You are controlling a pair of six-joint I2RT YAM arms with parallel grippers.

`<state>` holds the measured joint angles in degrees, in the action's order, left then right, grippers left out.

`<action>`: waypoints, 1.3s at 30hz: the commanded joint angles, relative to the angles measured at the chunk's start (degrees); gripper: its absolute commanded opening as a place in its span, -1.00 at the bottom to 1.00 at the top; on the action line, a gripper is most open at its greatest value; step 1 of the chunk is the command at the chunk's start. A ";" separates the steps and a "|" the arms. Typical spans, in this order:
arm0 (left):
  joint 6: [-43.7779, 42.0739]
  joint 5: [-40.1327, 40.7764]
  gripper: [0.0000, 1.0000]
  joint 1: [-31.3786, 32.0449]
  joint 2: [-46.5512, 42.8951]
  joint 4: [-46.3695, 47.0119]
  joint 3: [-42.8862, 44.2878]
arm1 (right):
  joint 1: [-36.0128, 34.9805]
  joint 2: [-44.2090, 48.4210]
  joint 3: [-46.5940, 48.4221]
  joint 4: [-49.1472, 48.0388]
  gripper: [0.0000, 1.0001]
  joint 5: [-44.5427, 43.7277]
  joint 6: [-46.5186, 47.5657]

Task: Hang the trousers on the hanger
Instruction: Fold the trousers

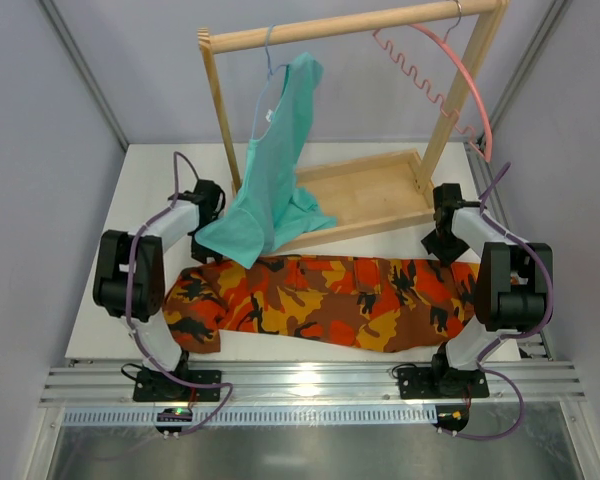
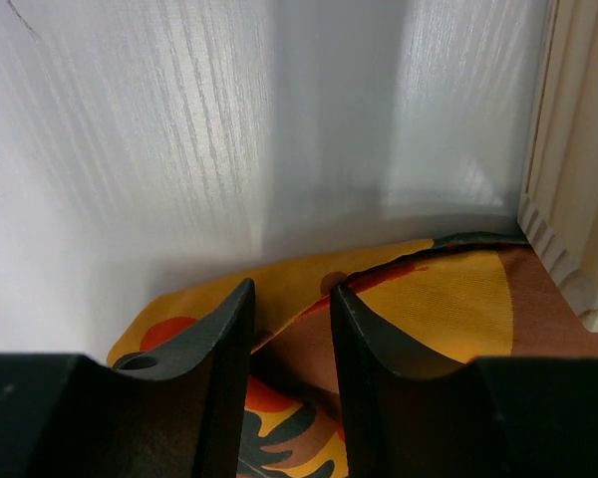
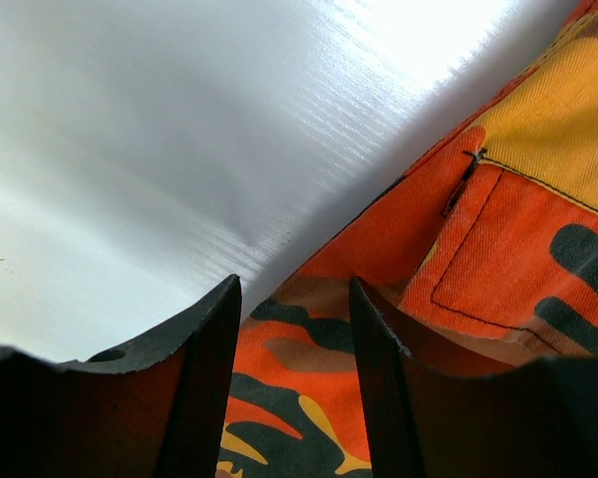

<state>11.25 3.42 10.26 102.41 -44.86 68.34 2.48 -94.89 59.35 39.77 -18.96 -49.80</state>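
The camouflage trousers (image 1: 320, 300) lie flat across the near part of the table, from one arm to the other. The pink hanger (image 1: 467, 75) hangs by its metal hook from the wooden rail at the back right, with nothing on it. My left gripper (image 1: 202, 235) is low at the trousers' far left edge, partly under the teal garment. In the left wrist view its jaws (image 2: 291, 289) stand a little apart, with a raised fold of trousers (image 2: 448, 299) between them. My right gripper (image 1: 442, 245) is at the far right edge. It (image 3: 294, 283) is open over flat cloth (image 3: 518, 229) by a pocket.
A wooden rack (image 1: 350, 27) with a tray-like base (image 1: 380, 190) stands at the back of the white table (image 1: 150, 180). A teal garment (image 1: 275, 180) on a thin hanger drapes down to the trousers' far edge. The rack's base (image 2: 578, 149) is close to the right of my left fingers.
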 commanded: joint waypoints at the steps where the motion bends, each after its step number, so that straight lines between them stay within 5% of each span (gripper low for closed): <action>1: -1.31 3.61 -0.27 1.16 0.16 -0.40 1.80 | 0.24 0.76 1.73 0.84 0.01 -0.90 0.32; 10: -0.96 4.67 -0.46 1.16 0.86 1.71 1.71 | 0.24 -0.64 2.34 1.10 0.01 -2.22 0.50; 16: -0.79 4.84 -0.98 1.16 1.65 1.27 2.24 | 0.33 -1.79 4.98 3.03 0.01 -4.15 -1.17; 25: 0.18 5.37 -1.00 1.16 1.65 0.56 2.24 | 1.21 -5.21 4.37 4.79 -0.02 -8.28 -3.81; 28: 0.62 6.51 -0.99 1.16 1.56 0.39 1.98 | 2.70 -6.09 4.28 4.17 -0.23 -8.81 -3.64; 31: 1.76 11.51 -1.00 1.16 3.32 -1.45 2.68 | 3.67 -6.01 4.81 5.41 -0.93 -12.41 -4.78; 39: 2.64 10.29 -0.99 1.16 3.42 -1.28 2.51 | 6.22 -4.07 3.23 4.44 -0.93 -15.93 -4.43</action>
<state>13.32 9.96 12.05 106.52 -45.12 70.15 6.68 -100.90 62.96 44.07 -26.68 -53.76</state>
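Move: The trousers' far edge lies about 1 cm under the left hand's fingers; the folded-over leg is some 14 cm back and 6 cm left, the wooden tray's near left corner 4 cm ahead and 8 cm right. For the right hand, the edge spot to grip lies about 4 cm right, 1 cm back and 1 cm down; the pocket is 6 cm right and 3 cm back, the tray's near right corner 13 cm straight ahead. Left fingers shut on the trousers' edge below; right hand goes some 5 cm right along it, then pinches. ##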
